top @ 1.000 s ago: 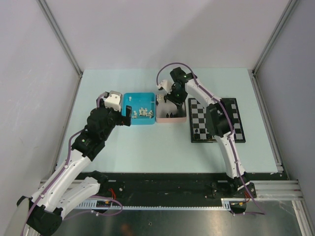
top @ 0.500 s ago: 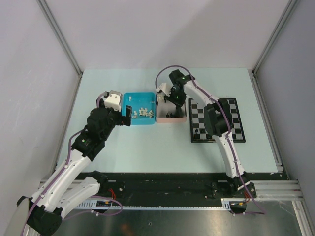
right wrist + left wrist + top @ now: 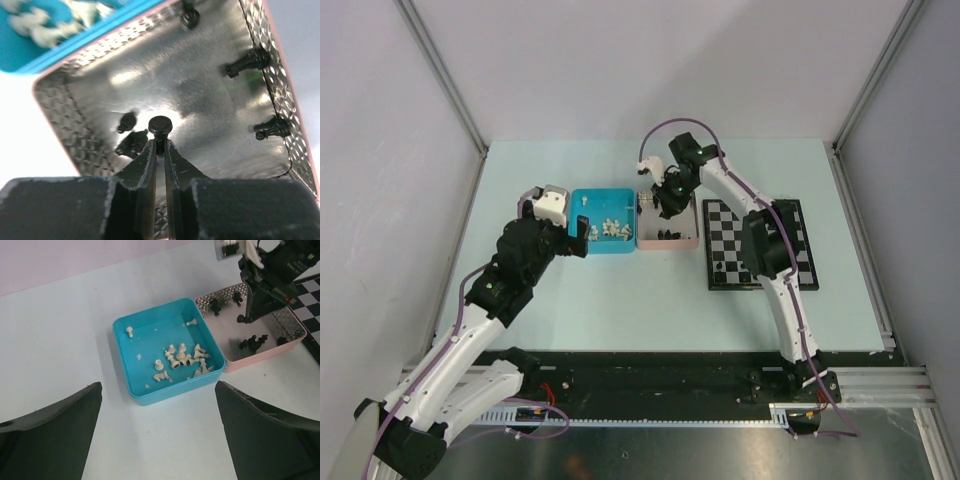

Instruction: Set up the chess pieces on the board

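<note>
My right gripper [image 3: 160,146] is shut on the stem of a black chess piece [image 3: 160,125], just above the shiny floor of the pink tray [image 3: 50,100]. Several other black pieces [image 3: 247,61] lie loose in that tray. From above, the right gripper [image 3: 666,204] hangs over the pink tray [image 3: 666,244], left of the board [image 3: 720,215]. White pieces [image 3: 182,357] are heaped in the blue tray [image 3: 120,355]. My left gripper [image 3: 159,390] stands open and holds nothing, on the near side of the blue tray and short of it; from above, the left gripper [image 3: 582,236] is at that tray's left edge.
The blue tray [image 3: 603,194] and the pink tray stand side by side at mid-table, with the board to their right. The right arm's forearm crosses above the board. Metal frame posts rise at the table's far corners.
The right gripper's jaws have closed on the black piece inside the pink tray, and its wrist has shifted slightly. The left arm has stayed still.
</note>
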You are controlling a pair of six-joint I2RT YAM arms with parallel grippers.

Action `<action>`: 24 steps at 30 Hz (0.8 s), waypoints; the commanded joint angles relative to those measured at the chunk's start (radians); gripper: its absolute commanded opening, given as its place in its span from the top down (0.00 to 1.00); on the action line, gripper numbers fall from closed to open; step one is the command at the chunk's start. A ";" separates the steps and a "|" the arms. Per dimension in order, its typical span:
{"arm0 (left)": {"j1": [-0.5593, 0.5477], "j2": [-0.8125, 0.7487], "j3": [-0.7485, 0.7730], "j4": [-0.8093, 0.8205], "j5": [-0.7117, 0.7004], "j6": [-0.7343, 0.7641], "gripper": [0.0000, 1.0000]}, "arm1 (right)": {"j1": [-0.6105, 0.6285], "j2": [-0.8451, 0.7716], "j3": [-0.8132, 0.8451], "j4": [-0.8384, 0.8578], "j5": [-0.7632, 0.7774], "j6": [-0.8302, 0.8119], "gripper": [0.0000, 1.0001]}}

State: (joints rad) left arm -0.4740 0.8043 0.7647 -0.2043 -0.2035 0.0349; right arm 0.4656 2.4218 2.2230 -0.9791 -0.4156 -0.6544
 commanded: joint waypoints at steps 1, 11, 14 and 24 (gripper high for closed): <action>0.011 0.006 0.004 0.031 0.067 -0.018 0.00 | -0.022 -0.130 -0.011 0.017 -0.198 0.084 0.88; 0.023 0.133 0.047 0.069 0.348 -0.420 0.00 | -0.016 -0.269 -0.167 0.120 -0.229 0.093 0.87; 0.023 0.138 0.012 0.118 0.392 -0.513 0.00 | -0.016 -0.323 -0.235 0.160 -0.227 0.091 0.87; 0.025 0.115 -0.128 0.299 0.469 -0.693 0.01 | 0.019 -0.420 -0.312 0.166 -0.158 0.045 0.87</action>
State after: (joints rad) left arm -0.4564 0.9463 0.6796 -0.0086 0.2173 -0.5583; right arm 0.4648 2.0808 1.9110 -0.8368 -0.6006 -0.5800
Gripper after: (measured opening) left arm 0.996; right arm 0.130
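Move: The right gripper already holds a black chess piece just above the pink box. From the left hand that piece is about 16 cm ahead, 21 cm to the right and 19 cm lower; the blue box is some 14 cm ahead of the left hand, 4 cm right, 24 cm below. From the right hand, the open left gripper lies 16 cm back, 21 cm left, 19 cm up; the chessboard's middle is 23 cm right, 8 cm back, 4 cm down. Keep the black piece pinched and lift the right gripper about 8 cm out of the pink box, then draw it back some 3 cm more, its fingertips swinging up to the left. Meanwhile bring the wide-open left gripper about 9 cm right and a little down towards the held piece, rolling its left side down some 30 degrees and tipping the fingers downward. ##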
